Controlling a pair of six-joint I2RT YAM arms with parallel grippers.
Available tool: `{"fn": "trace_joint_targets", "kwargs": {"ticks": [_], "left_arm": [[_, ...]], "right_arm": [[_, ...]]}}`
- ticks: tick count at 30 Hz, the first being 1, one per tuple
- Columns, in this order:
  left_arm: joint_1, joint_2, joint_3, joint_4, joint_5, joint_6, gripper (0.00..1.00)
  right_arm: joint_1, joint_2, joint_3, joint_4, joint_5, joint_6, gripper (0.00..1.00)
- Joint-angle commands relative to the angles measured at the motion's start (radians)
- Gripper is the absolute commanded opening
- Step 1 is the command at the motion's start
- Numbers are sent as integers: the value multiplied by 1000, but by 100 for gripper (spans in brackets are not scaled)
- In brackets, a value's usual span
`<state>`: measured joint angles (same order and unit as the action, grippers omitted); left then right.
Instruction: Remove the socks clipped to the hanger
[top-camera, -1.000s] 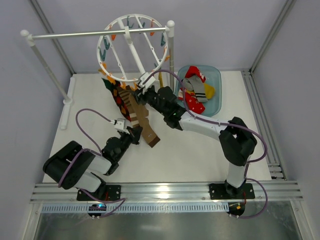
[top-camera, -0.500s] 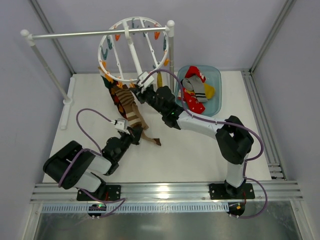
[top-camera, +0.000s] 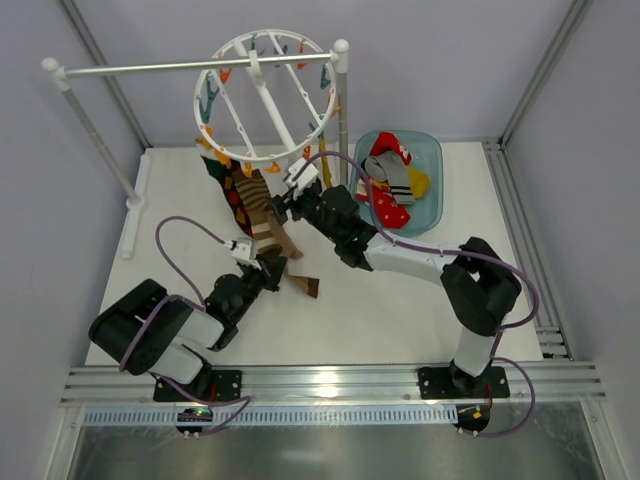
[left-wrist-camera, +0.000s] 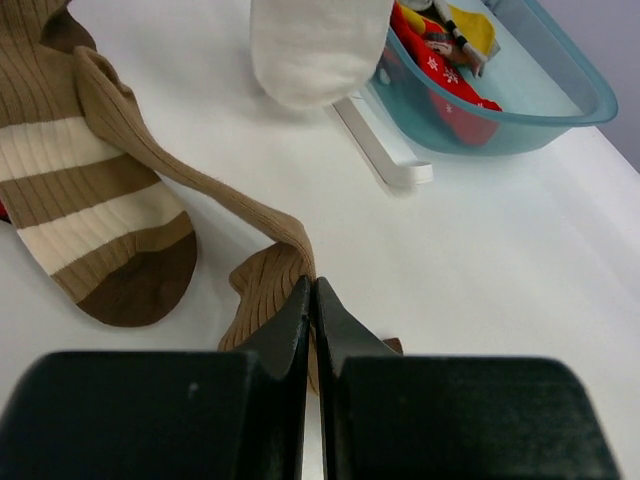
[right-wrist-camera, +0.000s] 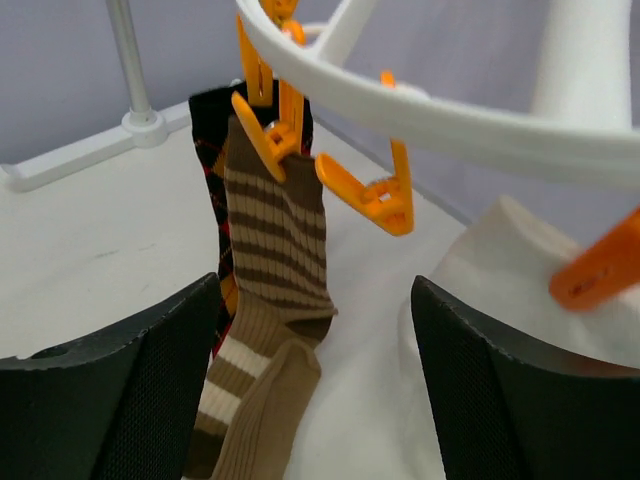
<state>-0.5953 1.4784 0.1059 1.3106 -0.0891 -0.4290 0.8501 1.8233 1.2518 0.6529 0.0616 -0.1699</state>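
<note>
The white round hanger (top-camera: 262, 98) hangs from the rail, its ring (right-wrist-camera: 430, 112) above my right gripper. A brown-and-tan striped sock (right-wrist-camera: 270, 235) hangs from an orange clip (right-wrist-camera: 262, 125), with a dark argyle sock (right-wrist-camera: 208, 180) behind it. A white sock (right-wrist-camera: 500, 275) hangs to the right. A tan ribbed sock (left-wrist-camera: 205, 195) stretches down to my left gripper's tips. My right gripper (top-camera: 279, 206) (right-wrist-camera: 315, 345) stands open just below the clips, holding nothing. My left gripper (top-camera: 271, 263) (left-wrist-camera: 313, 290) is shut, its tips pinching the tan sock.
A teal bin (top-camera: 433, 160) (left-wrist-camera: 560, 105) at the back right holds several loose socks. The straight white rail stand (top-camera: 150, 70) crosses the back, one post (top-camera: 342, 110) beside the hanger. An empty orange clip (right-wrist-camera: 375, 195) hangs between my right fingers' line of sight.
My right gripper closed up at the clips, tilting the hanger, then opened and drew back and down. The hanger swung back level. The tan sock's lower end has slackened on the table.
</note>
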Motion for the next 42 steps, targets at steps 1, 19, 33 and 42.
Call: {"fn": "trace_joint_targets", "kwargs": {"ticks": [1, 19, 33, 42], "left_arm": [[-4, 3, 2, 203, 25, 27, 0], [-317, -113, 458, -454, 44, 245, 0], [-245, 354, 1270, -764, 116, 362, 0], [-150, 646, 1601, -824, 187, 263, 0]], "right_arm": [[4, -155, -103, 86, 52, 13, 78], [-80, -817, -663, 110, 580, 53, 100], [-332, -1239, -934, 73, 535, 253, 100], [-347, -1253, -966, 102, 586, 217, 100]]}}
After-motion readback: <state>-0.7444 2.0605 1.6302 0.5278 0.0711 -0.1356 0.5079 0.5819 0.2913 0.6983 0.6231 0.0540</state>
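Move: The left hand already holds the freed brown sock; the bin's middle lies about 25 cm ahead of that hand, 32 cm to its right and 5 cm lower. The rack's right post foot stands some 24 cm ahead and 18 cm right, and the striped sock's toe hangs about 6 cm ahead, 5 cm left and slightly lower. From the right hand, the bin is about 15 cm ahead, 27 cm right and 22 cm down. Keeping its pinch on the brown sock, the left hand swings right and up, drawing back a few centimetres first, then reaches forward past the rack post to the bin: about 25 cm right, 19 cm up and 17 cm forward overall, the wrist turning clockwise and tipping up. The empty right hand clears out ahead of it, some 38 cm right and 11 cm back, turning clockwise and opening fully. ##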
